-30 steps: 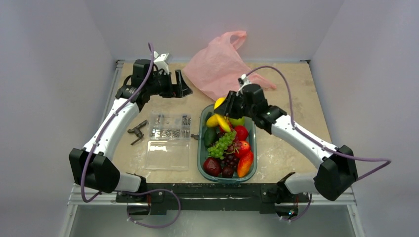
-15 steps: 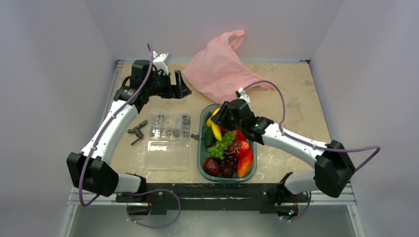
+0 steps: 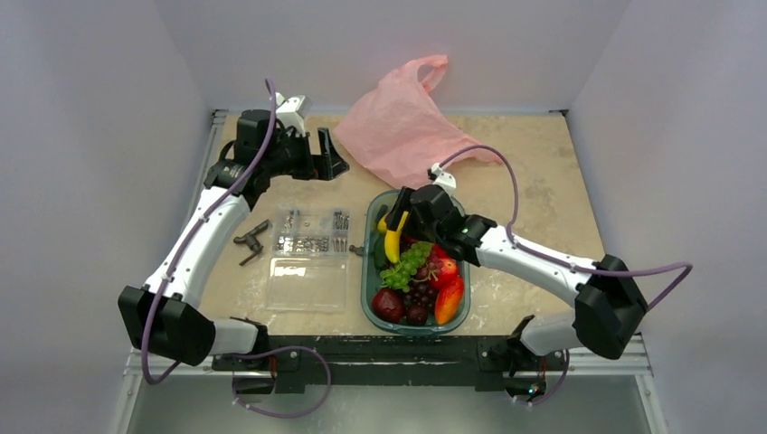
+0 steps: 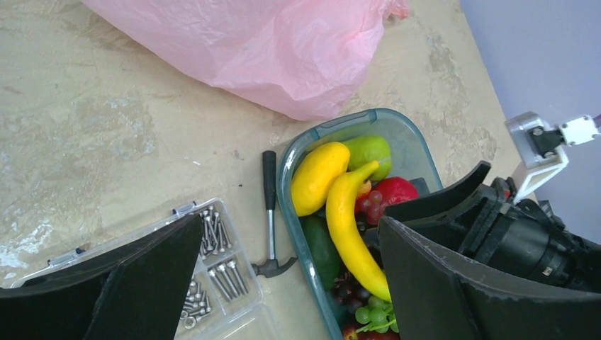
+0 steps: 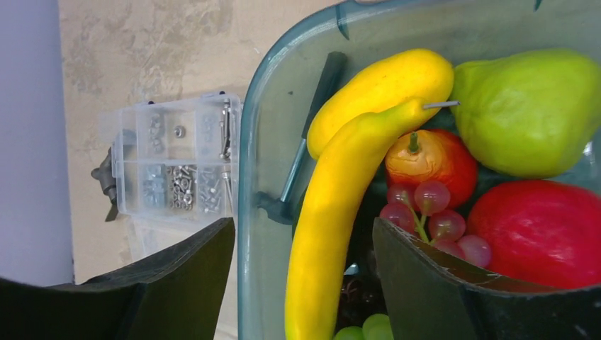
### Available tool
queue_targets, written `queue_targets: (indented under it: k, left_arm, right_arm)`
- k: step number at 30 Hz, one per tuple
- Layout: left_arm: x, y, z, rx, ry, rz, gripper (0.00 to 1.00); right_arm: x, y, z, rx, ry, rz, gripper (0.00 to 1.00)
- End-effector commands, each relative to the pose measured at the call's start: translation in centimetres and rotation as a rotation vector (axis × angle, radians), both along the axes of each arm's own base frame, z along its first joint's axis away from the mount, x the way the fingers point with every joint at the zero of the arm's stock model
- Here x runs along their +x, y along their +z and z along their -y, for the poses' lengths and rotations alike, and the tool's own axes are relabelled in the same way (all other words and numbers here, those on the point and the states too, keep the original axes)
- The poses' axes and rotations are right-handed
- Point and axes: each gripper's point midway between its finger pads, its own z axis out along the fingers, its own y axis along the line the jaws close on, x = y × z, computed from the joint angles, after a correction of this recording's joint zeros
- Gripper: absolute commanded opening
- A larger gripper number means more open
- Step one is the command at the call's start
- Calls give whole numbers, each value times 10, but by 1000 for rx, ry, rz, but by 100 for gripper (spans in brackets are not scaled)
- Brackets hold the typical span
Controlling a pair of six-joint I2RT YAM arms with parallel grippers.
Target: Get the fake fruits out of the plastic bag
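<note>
The pink plastic bag [image 3: 402, 122] lies crumpled at the back of the table; it also shows in the left wrist view [image 4: 248, 49]. The fake fruits lie in a green tray [image 3: 370, 271]: the yellow banana [image 5: 333, 205], green grape bunch [image 3: 407, 262], red apple [image 5: 538, 230], orange-red mango [image 3: 449, 298] and a dark plum [image 3: 389, 305]. My right gripper [image 3: 395, 217] hangs over the tray's far left end. It is open, with its jaws either side of the banana and gaps on both sides [image 5: 303, 223]. My left gripper [image 3: 330, 155] is open and empty, left of the bag [image 4: 290, 219].
A stubby yellow fruit [image 5: 383, 88] and a green fruit [image 5: 528, 113] fill the tray's far end. A clear screw box [image 3: 312, 244] lies left of the tray, a small hammer [image 4: 269, 212] between them, and a black tool [image 3: 249, 241] further left. Walls enclose the table.
My right gripper came down with the banana into the tray's far end. The banana now lies in the tray between open jaws. The left arm barely moved.
</note>
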Motion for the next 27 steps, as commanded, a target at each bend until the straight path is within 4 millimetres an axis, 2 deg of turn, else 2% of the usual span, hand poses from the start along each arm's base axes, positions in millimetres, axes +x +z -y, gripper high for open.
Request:
queue_targets:
  k: [1,7,14,20,22,27]
  left_arm:
    - [-5,25,4,-19,-32,94,94]
    - [-15,40,10,-20,-69,177,93]
    - [-45,75,12,-25,-95,315,94]
    - [-98,119,-17,-64,-22,460,96]
    - [-115,125,-28,-35,-8,468,97]
    - [-150,151,-55,-1,60,530,97]
  right_arm:
    - [10,64,23,-84,-3,187,74]
    - [1,115,76,-214,-55,347,98]
    - [-23,184,148,-290,-168,559,99]
    - [-48,229,194,-291,-253,663,99]
    - [-55,241,209,-283,-295,693,99]
    - [-68,261,227,-227,-340,764,99]
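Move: The banana I have just laid on the fruit pile in the tray sits between my right fingers, its middle about 2 cm back, 1 cm left and 4 cm below. From that hand the yellow mango is some 3 cm ahead, 1 cm left and 8 cm below; the green grapes are about 6 cm back, 1 cm right and 6 cm lower. The banana lies roughly 10 cm back, 12 cm right and 18 cm below my left hand. I spread my partly open right fingers wide and draw them up off the banana, about 24 cm up and 21 cm to the right, away over the tray's right side, easing back a little while the fingers tip up some 40 degrees and swing clockwise. My left hand, empty and open, rises and backs off too, each by about 14 cm, its fingers tipping up. ##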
